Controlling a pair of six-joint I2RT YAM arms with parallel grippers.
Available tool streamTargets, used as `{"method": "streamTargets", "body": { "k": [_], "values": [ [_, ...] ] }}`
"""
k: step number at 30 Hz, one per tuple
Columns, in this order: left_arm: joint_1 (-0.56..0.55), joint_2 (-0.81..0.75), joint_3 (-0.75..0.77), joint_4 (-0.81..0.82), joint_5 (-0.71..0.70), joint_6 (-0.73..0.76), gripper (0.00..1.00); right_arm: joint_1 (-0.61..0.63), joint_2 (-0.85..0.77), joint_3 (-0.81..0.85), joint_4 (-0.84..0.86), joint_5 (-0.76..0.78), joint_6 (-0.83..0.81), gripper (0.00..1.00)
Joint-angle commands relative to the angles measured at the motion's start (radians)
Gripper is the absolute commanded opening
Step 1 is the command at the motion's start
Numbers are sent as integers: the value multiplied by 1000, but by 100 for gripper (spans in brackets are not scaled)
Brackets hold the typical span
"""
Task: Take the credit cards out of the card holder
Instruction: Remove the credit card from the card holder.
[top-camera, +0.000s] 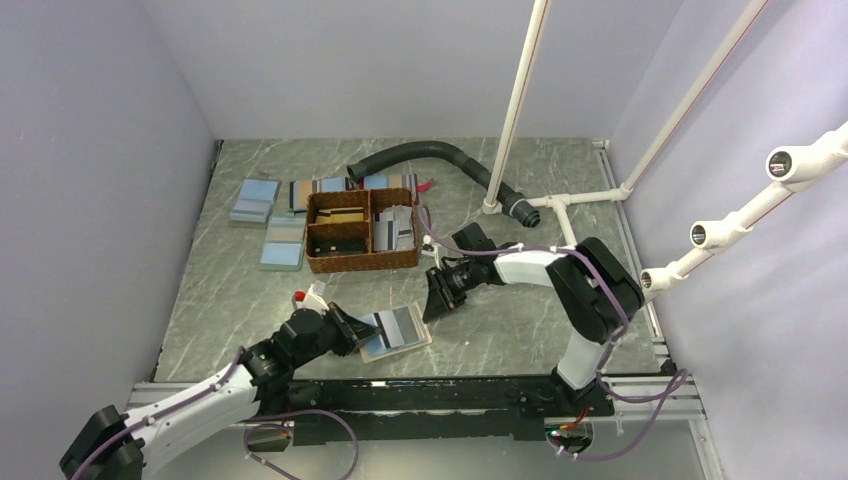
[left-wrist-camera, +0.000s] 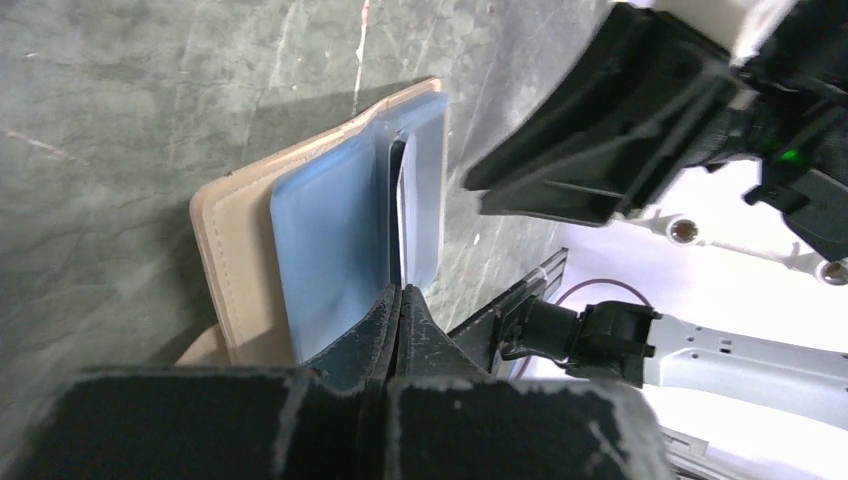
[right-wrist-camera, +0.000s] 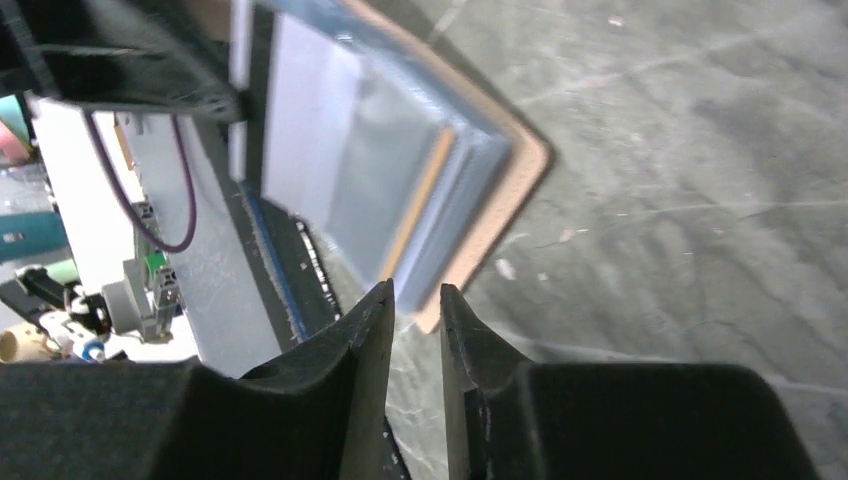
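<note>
The card holder (top-camera: 397, 331) lies open near the table's front edge, tan rim around light blue and grey inner faces. Credit cards (right-wrist-camera: 425, 200) sit tucked in its pockets, their edges showing at the end. My left gripper (top-camera: 366, 328) is at the holder's left side, its jaws pressed together on the edge of the blue pocket (left-wrist-camera: 330, 230); in the left wrist view the left gripper (left-wrist-camera: 400, 293) shows no gap. My right gripper (top-camera: 436, 306) hovers just off the holder's right corner (right-wrist-camera: 520, 165). In the right wrist view the right gripper (right-wrist-camera: 416, 292) is slightly open with nothing between its fingers.
A brown woven basket (top-camera: 362, 262) with three compartments holding cards stands behind the holder. Light blue flat rectangles (top-camera: 255, 200) lie to its left. A black hose (top-camera: 440, 158) and a white pipe frame (top-camera: 565, 200) sit at the back right.
</note>
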Motion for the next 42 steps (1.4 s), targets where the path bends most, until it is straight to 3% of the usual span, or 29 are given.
{"method": "streamTargets", "body": {
  "k": [1, 6, 20, 26, 31, 35, 42],
  "values": [
    [6, -56, 28, -164, -20, 46, 0, 2, -133, -19, 14, -124, -123, 30],
    [7, -41, 101, -330, -7, 40, 0, 2, -164, -16, -9, -170, -178, 41],
    [16, -19, 335, -563, -20, 153, 0, 1, -152, 49, -111, -232, -296, 49],
    [16, -27, 378, -464, 20, 325, 0, 1, -171, 89, -174, -286, -358, 64],
    [16, 12, 375, -315, 102, 442, 0, 1, -176, 117, -203, -310, -366, 86],
    [16, 64, 369, -166, 154, 486, 0, -2, -174, 117, -187, -329, -338, 94],
    [16, 129, 349, 23, 207, 491, 0, -43, -151, 109, -108, -384, -231, 98]
  ]
}}
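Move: The left gripper already pinches the credit card by its near edge, the far part still over the card holder, whose middle lies about 5 cm right, 1 cm back and 5 cm below this hand. The waiting right gripper is some 10 cm right, 2 cm ahead and 2 cm lower; the basket stands about 20 cm ahead and 2 cm left. For the right gripper, the card's middle is roughly 7 cm to its left, level fore-and-aft and in height. Keep the left pinch on the card and ease back and left with a short dip, then lift it clear of the holder, about 8 cm higher in all, swinging right towards the right gripper while turning some 20 degrees clockwise. Raise the right gripper about 9 cm from beside the holder, drawing slightly back and tipping its fingers up, and spread it nearly fully to receive the card. ##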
